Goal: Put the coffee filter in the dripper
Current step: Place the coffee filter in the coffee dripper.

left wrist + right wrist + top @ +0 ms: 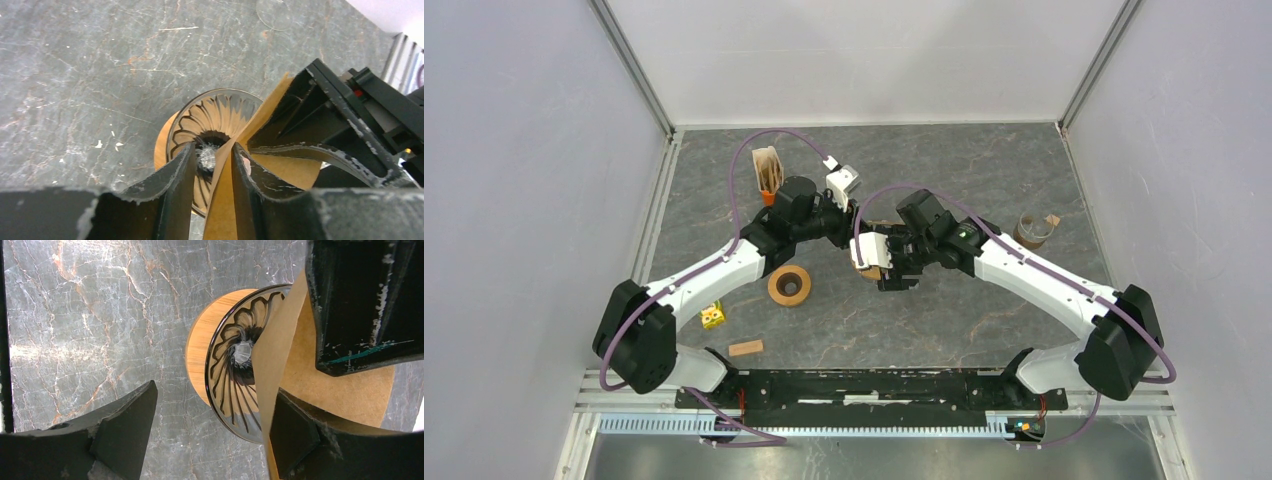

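Observation:
The glass dripper [207, 117] with dark ribs sits on its round wooden collar [207, 352] on the table, under both grippers. The brown paper coffee filter [225, 205] stands on edge over the dripper's mouth. My left gripper [215, 150] is parted around the filter: the paper leans on one finger [250, 185], with a gap to the other. My right gripper [212, 400] is wide open, and one finger [295, 437] reaches inside the filter's fold [272, 365], spreading it. In the top view both grippers [854, 215] [879, 265] meet at mid-table and hide most of the dripper.
A holder with spare filters [768, 170] stands at the back left. A wooden ring [789, 285] lies left of the grippers. A small yellow item [713, 316] and a wooden block [746, 348] lie near the front left. A glass cup [1032, 230] stands at the right.

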`<action>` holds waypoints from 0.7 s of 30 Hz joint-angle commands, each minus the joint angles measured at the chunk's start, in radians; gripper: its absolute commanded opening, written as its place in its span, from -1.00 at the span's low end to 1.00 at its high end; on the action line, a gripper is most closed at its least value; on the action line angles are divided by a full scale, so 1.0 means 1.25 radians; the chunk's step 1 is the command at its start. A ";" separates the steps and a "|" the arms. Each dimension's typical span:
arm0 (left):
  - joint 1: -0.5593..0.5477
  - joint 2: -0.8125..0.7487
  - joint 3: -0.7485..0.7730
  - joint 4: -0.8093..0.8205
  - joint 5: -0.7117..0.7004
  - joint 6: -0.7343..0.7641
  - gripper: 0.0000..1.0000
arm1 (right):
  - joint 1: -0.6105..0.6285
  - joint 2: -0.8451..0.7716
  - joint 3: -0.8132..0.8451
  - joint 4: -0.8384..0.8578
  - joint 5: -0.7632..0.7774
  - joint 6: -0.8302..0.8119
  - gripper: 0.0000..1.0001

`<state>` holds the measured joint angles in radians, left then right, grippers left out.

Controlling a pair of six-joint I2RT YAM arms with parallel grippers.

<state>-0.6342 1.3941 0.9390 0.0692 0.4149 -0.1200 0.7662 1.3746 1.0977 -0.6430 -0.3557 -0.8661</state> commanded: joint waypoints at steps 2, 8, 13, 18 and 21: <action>0.004 -0.031 0.015 0.011 -0.053 0.073 -0.15 | 0.012 0.003 -0.005 0.029 0.004 -0.012 0.64; 0.004 -0.031 0.020 0.006 -0.086 0.095 0.05 | 0.024 -0.003 -0.031 0.056 0.012 0.001 0.63; 0.004 -0.002 0.035 -0.001 -0.084 0.122 0.15 | 0.036 0.001 -0.056 0.075 0.024 0.010 0.63; 0.004 0.023 0.044 -0.006 -0.078 0.126 0.16 | 0.041 0.011 -0.060 0.086 0.043 0.020 0.62; 0.004 0.031 0.043 -0.008 -0.071 0.133 0.16 | 0.043 0.018 -0.060 0.094 0.054 0.026 0.61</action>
<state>-0.6342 1.4189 0.9543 0.0463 0.3225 -0.0086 0.8116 1.3865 1.0229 -0.5732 -0.3115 -0.8497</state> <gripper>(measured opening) 0.578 0.810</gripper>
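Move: The filter, already over the dripper, lies against fingers of both hands. The dripper's middle is about 4 cm ahead, 2 cm left and 6 cm below the right hand; from the left hand it lies some 2 cm back, 3 cm right and 10 cm down. The empty ring stand is about 7 cm back and 13 cm left of the left hand, and the filter box 13 cm ahead and 18 cm left, both some 16 cm down. The right hand eases slightly back, then sinks about 2.5 cm towards the dripper, its fingers staying wide with one inside the filter fold. Meanwhile the left hand shifts about 2 cm forward and 1 cm left, dipping 1 cm only towards the end, while its fingers open further around the filter's wall and its wrist tilts the fingertips up some 5–10 degrees, so the two hands draw apart across the dripper's mouth with the paper still against a finger of each. ##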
